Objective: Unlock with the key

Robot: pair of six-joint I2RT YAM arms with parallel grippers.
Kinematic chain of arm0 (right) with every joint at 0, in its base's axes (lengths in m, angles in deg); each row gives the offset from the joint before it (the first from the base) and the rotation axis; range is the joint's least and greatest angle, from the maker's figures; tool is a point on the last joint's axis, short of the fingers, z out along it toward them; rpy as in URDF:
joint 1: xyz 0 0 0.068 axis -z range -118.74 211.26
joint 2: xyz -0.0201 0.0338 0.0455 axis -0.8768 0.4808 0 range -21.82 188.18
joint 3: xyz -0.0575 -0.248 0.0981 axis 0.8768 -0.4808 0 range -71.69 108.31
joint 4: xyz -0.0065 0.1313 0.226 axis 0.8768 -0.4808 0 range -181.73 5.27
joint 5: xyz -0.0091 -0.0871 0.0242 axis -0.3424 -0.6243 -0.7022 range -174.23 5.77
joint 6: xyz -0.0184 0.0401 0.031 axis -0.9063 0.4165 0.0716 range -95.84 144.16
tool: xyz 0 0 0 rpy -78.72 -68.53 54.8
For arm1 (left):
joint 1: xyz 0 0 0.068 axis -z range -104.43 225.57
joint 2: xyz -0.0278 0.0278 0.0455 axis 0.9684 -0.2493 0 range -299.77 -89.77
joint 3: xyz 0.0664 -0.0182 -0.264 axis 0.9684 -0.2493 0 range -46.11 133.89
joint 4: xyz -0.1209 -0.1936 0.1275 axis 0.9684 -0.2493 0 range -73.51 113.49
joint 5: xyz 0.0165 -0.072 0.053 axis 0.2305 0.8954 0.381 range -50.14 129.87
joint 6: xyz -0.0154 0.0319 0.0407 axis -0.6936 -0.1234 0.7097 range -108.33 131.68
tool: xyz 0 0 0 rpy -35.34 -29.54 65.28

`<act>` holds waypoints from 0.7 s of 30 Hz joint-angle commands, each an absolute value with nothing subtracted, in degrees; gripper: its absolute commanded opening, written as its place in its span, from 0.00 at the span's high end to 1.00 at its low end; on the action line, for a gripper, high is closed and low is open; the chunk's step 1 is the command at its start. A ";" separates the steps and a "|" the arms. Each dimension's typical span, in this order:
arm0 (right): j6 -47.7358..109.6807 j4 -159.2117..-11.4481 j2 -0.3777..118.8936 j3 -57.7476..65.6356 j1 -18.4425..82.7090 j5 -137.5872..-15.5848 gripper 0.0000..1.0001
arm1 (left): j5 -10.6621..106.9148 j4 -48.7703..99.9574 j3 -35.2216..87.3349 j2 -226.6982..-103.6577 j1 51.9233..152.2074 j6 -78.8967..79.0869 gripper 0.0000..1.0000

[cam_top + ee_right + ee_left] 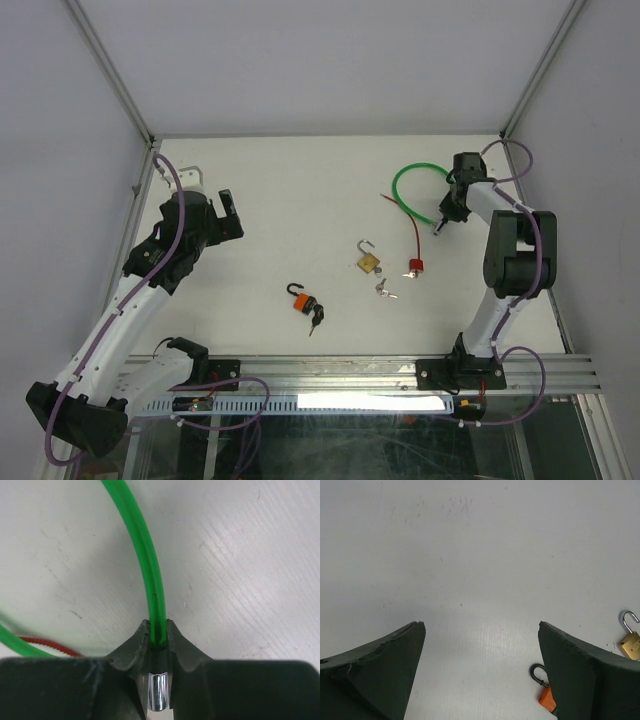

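Observation:
My right gripper [441,222] is at the back right, shut on one end of a green cable lock [412,180]. In the right wrist view its jaws [158,625] pinch the green cable [145,550] just above its silver metal tip [159,692]. A brass padlock [368,262] with its shackle up lies mid-table, small keys [385,292] just in front of it. An orange padlock [303,301] with a dark key [317,320] lies nearer the front. My left gripper [218,213] hovers open at the left, nothing between its fingers [481,626].
A red cable lock [413,266] lies right of the brass padlock, its thin red cable running back under the green loop. The left wrist view catches the orange padlock [546,697] and brass padlock [631,642] at its right edge. Enclosure walls bound the table.

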State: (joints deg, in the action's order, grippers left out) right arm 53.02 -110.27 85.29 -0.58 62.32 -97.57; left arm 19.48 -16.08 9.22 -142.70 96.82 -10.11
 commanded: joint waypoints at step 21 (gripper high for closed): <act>63.31 -97.48 74.19 -2.39 37.12 -87.58 1.00 | 20.58 -13.52 9.16 -143.20 95.13 -9.18 0.01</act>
State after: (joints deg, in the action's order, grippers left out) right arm 57.85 -104.55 74.40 -1.54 42.41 -86.12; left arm 20.45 -15.93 9.22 -143.22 95.69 -10.08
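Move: The right hand already grips the green cable lock by its metal end; the brass padlock lies about 21 cm to its left and 11 cm back, a couple of centimetres lower. The red lock's body is 8 cm left and 13 cm back, the silver keys 17 cm left and 19 cm back. From the left hand the brass padlock is roughly 37 cm right, 4 cm ahead and 20 cm down. Right hand lifts the gripped green lock about 8 cm, then sweeps some 19 cm left towards the brass padlock. ##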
